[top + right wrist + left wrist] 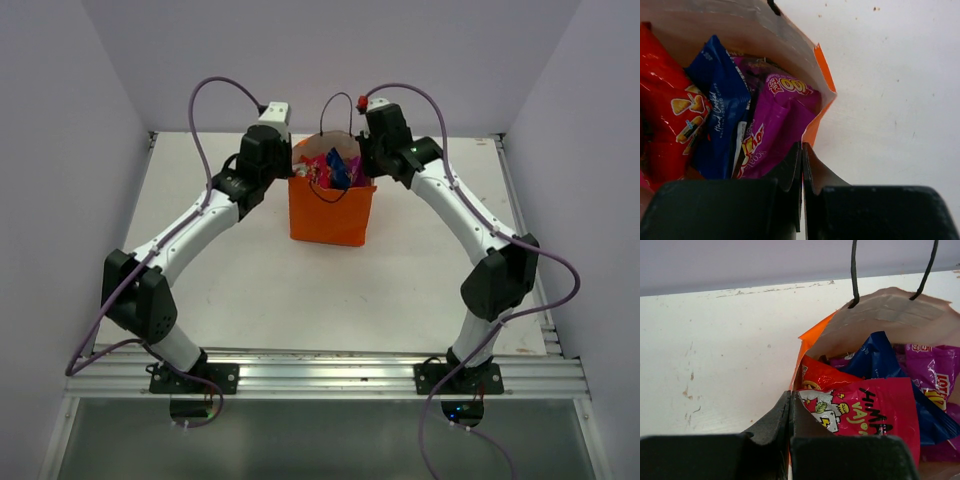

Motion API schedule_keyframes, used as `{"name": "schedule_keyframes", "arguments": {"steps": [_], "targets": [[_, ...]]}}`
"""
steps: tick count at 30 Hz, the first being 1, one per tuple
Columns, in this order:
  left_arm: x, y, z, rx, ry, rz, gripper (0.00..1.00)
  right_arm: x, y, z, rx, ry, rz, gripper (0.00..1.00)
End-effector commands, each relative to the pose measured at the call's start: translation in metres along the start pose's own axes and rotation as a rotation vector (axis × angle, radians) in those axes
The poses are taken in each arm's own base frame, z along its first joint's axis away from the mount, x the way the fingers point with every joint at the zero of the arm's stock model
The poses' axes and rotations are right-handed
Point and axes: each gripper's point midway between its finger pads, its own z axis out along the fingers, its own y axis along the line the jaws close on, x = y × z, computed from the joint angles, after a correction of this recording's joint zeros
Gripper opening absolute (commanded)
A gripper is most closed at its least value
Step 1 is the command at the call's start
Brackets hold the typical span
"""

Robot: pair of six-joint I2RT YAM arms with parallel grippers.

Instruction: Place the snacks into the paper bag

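The orange paper bag (332, 210) stands upright mid-table with the snacks inside it. In the left wrist view a pink-red packet (875, 407) lies on top, with an orange-red bag (822, 375), a blue bag (875, 357) and a purple bag (932, 370) behind it. My left gripper (791, 395) is shut on the bag's left rim. From the right wrist I look down on the red Doritos bag (665, 115), the blue bag (720, 115) and the purple bag (777, 120). My right gripper (802, 146) is shut on the bag's right rim.
One of the bag's black loop handles (855, 275) sticks up above its far rim. White tabletop (250, 280) surrounds the bag, with walls at the back and both sides. The metal rail (330, 370) carrying the arm bases runs along the near edge.
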Motion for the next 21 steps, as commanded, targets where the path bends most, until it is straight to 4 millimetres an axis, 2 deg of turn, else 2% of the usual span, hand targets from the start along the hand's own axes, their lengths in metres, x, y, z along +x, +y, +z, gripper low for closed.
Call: {"name": "schedule_keyframes", "arguments": {"steps": [1,3,5,7,8,10,11,12,14,16,21], "targets": [[-0.027,-0.011,-0.013,0.019,-0.098,-0.021,0.0,-0.007,-0.01,-0.019,0.035,-0.062,0.0,0.0],[-0.024,-0.013,-0.017,0.015,-0.1,-0.022,0.0,0.004,-0.013,-0.018,0.042,-0.041,-0.004,0.0],[-0.019,-0.019,-0.022,0.015,-0.095,-0.014,0.0,0.003,-0.014,-0.028,0.044,-0.053,0.002,0.0],[-0.022,-0.021,-0.034,0.001,-0.111,-0.01,0.0,0.002,-0.013,-0.038,0.045,-0.056,-0.002,0.0],[-0.018,-0.02,-0.038,-0.007,-0.1,-0.004,0.0,-0.006,-0.013,-0.05,0.044,-0.081,0.001,0.0],[-0.021,-0.021,-0.052,-0.024,-0.115,-0.003,0.0,-0.006,-0.007,-0.064,0.042,-0.083,-0.009,0.0],[-0.014,-0.019,-0.056,-0.034,-0.103,0.002,0.0,-0.009,-0.005,-0.074,0.039,-0.095,-0.011,0.0],[-0.02,-0.017,-0.066,-0.046,-0.122,-0.011,0.0,-0.01,-0.006,-0.084,0.05,-0.098,-0.018,0.0],[-0.013,-0.017,-0.074,-0.051,-0.106,-0.007,0.0,-0.011,0.004,-0.096,0.038,-0.106,-0.025,0.0],[-0.014,-0.016,-0.085,-0.057,-0.112,-0.022,0.0,-0.006,0.009,-0.108,0.03,-0.098,-0.026,0.0],[-0.008,-0.014,-0.109,-0.065,-0.108,-0.04,0.0,0.015,0.013,-0.119,0.028,-0.059,-0.027,0.0]]}}
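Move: Both grippers are already shut on the paper bag's upper side rims. The bag's middle is about 8 cm right and 2 cm ahead of the left hand, about 8 cm left and 2 cm ahead of the right, some 12 cm below both. Inside, the pink packet is about 4 cm right of and 3 cm below the left hand; the blue one is 6 cm left, 2 ahead, 5 below the right, and the purple one 3 cm left, 2 ahead, 6 below. Keep both grippers pinched shut on the paper bag's side rims and draw it back towards the bases, about 9 cm, gathering speed. Let the right hand dip nearly 3 cm first, then rise some 5 cm while pulling back; swing the left about 2 cm right, then left again, staying nearly level. ##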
